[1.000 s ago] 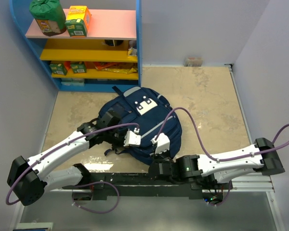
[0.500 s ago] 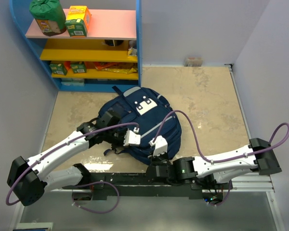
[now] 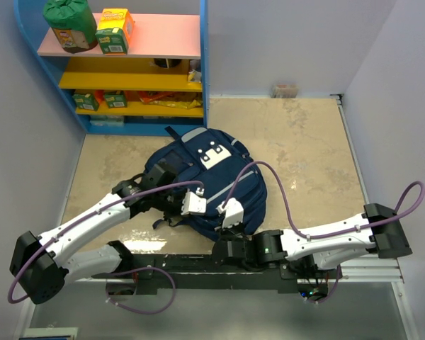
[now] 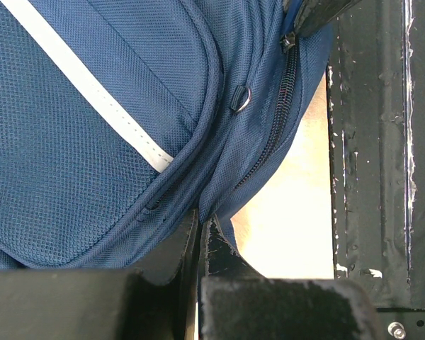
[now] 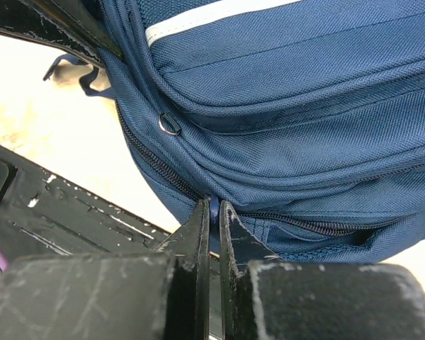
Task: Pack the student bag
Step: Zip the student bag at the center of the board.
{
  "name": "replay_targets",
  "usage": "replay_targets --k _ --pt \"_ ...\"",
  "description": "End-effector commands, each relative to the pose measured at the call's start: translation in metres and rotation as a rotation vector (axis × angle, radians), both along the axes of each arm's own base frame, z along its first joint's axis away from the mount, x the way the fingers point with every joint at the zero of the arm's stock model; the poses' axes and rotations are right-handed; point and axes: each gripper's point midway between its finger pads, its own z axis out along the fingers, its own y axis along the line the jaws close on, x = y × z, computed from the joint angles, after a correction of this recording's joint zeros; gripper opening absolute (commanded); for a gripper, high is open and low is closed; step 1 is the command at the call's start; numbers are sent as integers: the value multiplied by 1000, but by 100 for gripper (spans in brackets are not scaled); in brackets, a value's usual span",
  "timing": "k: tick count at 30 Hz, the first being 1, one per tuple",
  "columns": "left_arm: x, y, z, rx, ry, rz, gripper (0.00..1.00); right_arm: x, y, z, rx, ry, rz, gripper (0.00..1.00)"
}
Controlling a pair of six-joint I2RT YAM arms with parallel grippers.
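Observation:
The student bag (image 3: 211, 173) is a navy backpack with a white patch and a light stripe, lying flat in the middle of the table. My left gripper (image 3: 182, 219) is at its near left edge, and in the left wrist view the gripper (image 4: 200, 217) is shut on a fold of the bag's fabric (image 4: 219, 205) beside the zipper (image 4: 280, 120). My right gripper (image 3: 222, 231) is at the bag's near edge, and in the right wrist view the gripper (image 5: 212, 205) is shut on a blue zipper pull (image 5: 213, 209). The zipper (image 5: 152, 164) runs along the bag (image 5: 304, 106).
A blue shelf unit (image 3: 204, 71) with pink and yellow shelves stands at the back left, holding green boxes (image 3: 115, 32) and a green bag (image 3: 71, 21). A black rail (image 3: 191, 263) runs along the near edge. A small box (image 3: 285, 90) sits by the back wall.
My right arm has slid left along the bag's near edge, its gripper still shut at the zipper. The left arm and the bag have hardly moved.

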Motion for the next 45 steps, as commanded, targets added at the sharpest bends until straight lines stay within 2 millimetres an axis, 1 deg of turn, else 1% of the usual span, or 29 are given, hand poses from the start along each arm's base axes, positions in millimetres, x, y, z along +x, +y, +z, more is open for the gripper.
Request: replay_targets --k 1,3,4,5,7,8,10,11,13,14,16,17,19,20,23,24,27,32,34,35,36,37,39,40,41,42,43,44,45 --pt "21 -12 36 -101 -115 27 0 6 -4 6 20 -3 -58 0" --pt "21 -10 36 -97 -123 29 0 7 -17 4 -24 1 -87 0" --pt "22 -9 37 -93 -129 32 0 8 -17 10 3 12 -116 0" --pt "23 -8 36 -88 -132 34 0 7 -27 7 -38 17 -128 0" --pt "24 -6 37 -84 -141 39 0 2 -28 11 -16 41 -155 0" --pt "24 -6 36 -79 -137 37 0 1 -35 9 -48 38 -163 0" --pt "25 -4 35 -73 -138 41 0 -2 -35 15 -26 46 -186 0" --pt "24 -3 36 -70 -139 40 0 -3 -41 14 -54 38 -191 0" --pt "25 -2 37 -65 -144 44 0 -3 -44 15 -45 43 -221 0" --pt "25 0 36 -59 -146 41 0 -2 -49 15 -64 38 -226 0" --pt "27 4 38 -52 -160 53 0 -1 -54 19 -39 44 -256 0" --pt "27 6 38 -46 -162 55 0 0 -61 20 -54 40 -265 0" --pt "31 13 41 -37 -182 72 0 2 -68 28 -19 44 -289 0" --pt "32 16 41 -29 -186 75 0 3 -75 29 -32 39 -299 0" --pt "39 31 42 -8 -202 109 0 6 -86 36 -18 30 -331 0" --pt "43 38 43 -5 -207 135 0 7 -86 38 -14 27 -334 0" --pt "45 52 42 7 -204 155 0 9 -86 40 -13 16 -340 0" --pt "42 69 33 49 -195 172 0 15 -74 41 -10 -41 -327 0" --pt "42 76 29 71 -194 192 19 18 -73 38 -18 -59 -330 0" --pt "42 78 28 80 -185 201 25 20 -68 39 4 -69 -330 0" --pt "42 79 28 86 -173 208 37 20 -66 37 6 -75 -325 0" --pt "44 77 39 70 -182 206 42 21 -65 38 6 -83 -319 0" --pt "38 74 53 41 -172 197 52 23 -58 42 50 -93 -314 0" --pt "34 65 73 -15 -177 166 54 24 -56 44 40 -106 -296 0" --pt "31 60 85 -49 -185 145 61 24 -48 47 77 -104 -288 0" --pt "28 55 96 -83 -188 122 64 24 -48 48 69 -112 -276 0" --pt "19 43 118 -162 -182 66 68 24 -46 49 77 -111 -271 0" --pt "12 37 128 -207 -163 40 74 24 -42 50 95 -106 -266 0" --pt "5 29 135 -249 -137 6 76 24 -43 48 91 -107 -264 0"
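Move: The right hand already pinches the zip slider; the bag's near right corner, where it is being taken, lies about 12 cm to that hand's right, 6 cm ahead and slightly lower. The small D-ring is some 5 cm left of the same hand and 3 cm ahead; the white face patch, 26 cm ahead and 3 cm left. From the left hand, shut on the zip's left end, the slider is roughly 14 cm right and 6 cm back. Still pinching the slider, the right hand drags it along the zip towards the bag's near right corner, about 6 cm right and a couple of cm up, turning some 15 degrees clockwise, then nearly stops. The left hand first anchors the cloth, then pulls it about 7 cm left, opens, lets go and rises roughly 7 cm. ##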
